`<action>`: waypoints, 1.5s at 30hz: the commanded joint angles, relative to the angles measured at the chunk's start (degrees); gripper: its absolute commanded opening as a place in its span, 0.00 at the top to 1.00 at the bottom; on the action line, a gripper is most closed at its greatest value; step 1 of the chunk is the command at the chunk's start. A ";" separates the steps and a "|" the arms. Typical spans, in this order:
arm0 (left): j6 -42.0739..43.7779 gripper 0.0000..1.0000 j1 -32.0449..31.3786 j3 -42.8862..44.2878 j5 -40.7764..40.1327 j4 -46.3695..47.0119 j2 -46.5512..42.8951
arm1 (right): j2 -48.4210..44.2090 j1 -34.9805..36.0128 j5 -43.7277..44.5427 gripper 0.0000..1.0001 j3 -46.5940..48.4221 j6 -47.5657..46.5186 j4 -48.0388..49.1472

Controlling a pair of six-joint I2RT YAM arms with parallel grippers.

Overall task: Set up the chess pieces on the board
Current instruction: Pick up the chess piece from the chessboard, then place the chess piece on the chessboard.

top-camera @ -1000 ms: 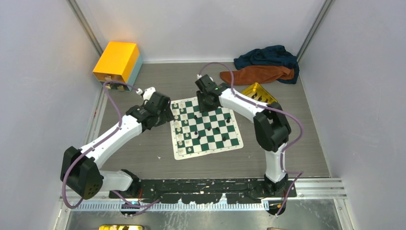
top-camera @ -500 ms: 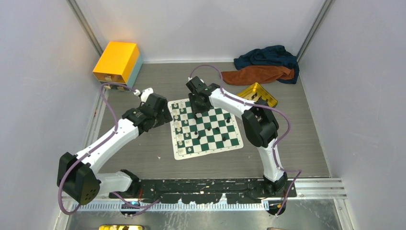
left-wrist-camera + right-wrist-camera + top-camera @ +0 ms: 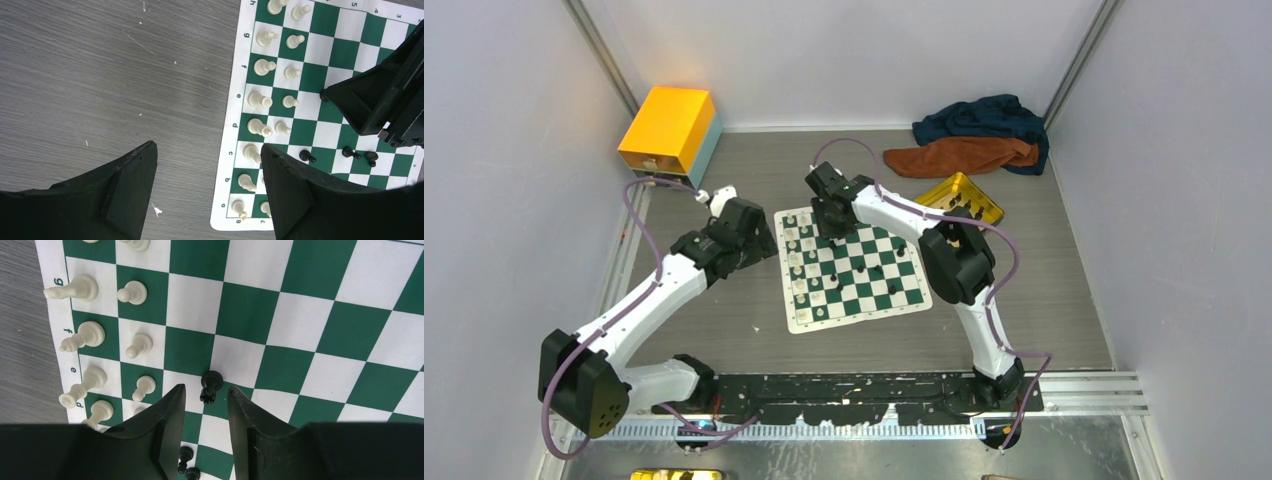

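The board [image 3: 894, 290] lies flat in the middle of the table. Cream-white chess pieces [image 3: 799, 262] stand in two files along its left edge, clear in the left wrist view [image 3: 260, 100]. A few black pieces [image 3: 861, 272] stand scattered mid-board. My right gripper [image 3: 832, 225] hovers over the board's far left part, open [image 3: 206, 390]. One black piece [image 3: 210, 385] stands just beyond its fingertips, in line with the gap and untouched. My left gripper [image 3: 762, 243] is open over bare table beside the board's left border [image 3: 207, 147], and its right finger [image 3: 290, 195] hides some white pieces.
A gold tin [image 3: 964, 197] holding black pieces sits at the back right, beside crumpled cloths [image 3: 974, 135]. An orange box [image 3: 669, 128] stands in the back left corner. Grey walls close in on both sides. Two more black pieces [image 3: 186, 455] stand nearer the board's front.
My right arm has swung left along the board's far side. My left arm has drawn back a little to the left, off the board's edge. Both grippers stay open.
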 commanded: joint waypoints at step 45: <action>2.40 0.24 3.63 -0.06 3.95 3.30 -0.71 | -4.37 -7.22 8.30 0.99 10.03 -0.99 -4.93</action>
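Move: The black chess piece I want stands almost straight below my right fingertips, about 2 cm down. Two white pawns flank it on the left, one 4 cm left and 1 cm back, the other 5 cm left and 1 cm farther out. One black pawn stands some 7 cm behind the piece, another about 6 cm right and 6 cm back. From my left hand it lies about 9 cm ahead, 16 cm right and 12 cm down. My right hand sinks only about 1.5 cm, straight down, while its half-open fingers close and pinch the black piece from its two sides. I hold still there briefly, then lift it clear of the board, some 5 cm up, gathering speed as I carry it forward and a little right, away from the white pawns. ##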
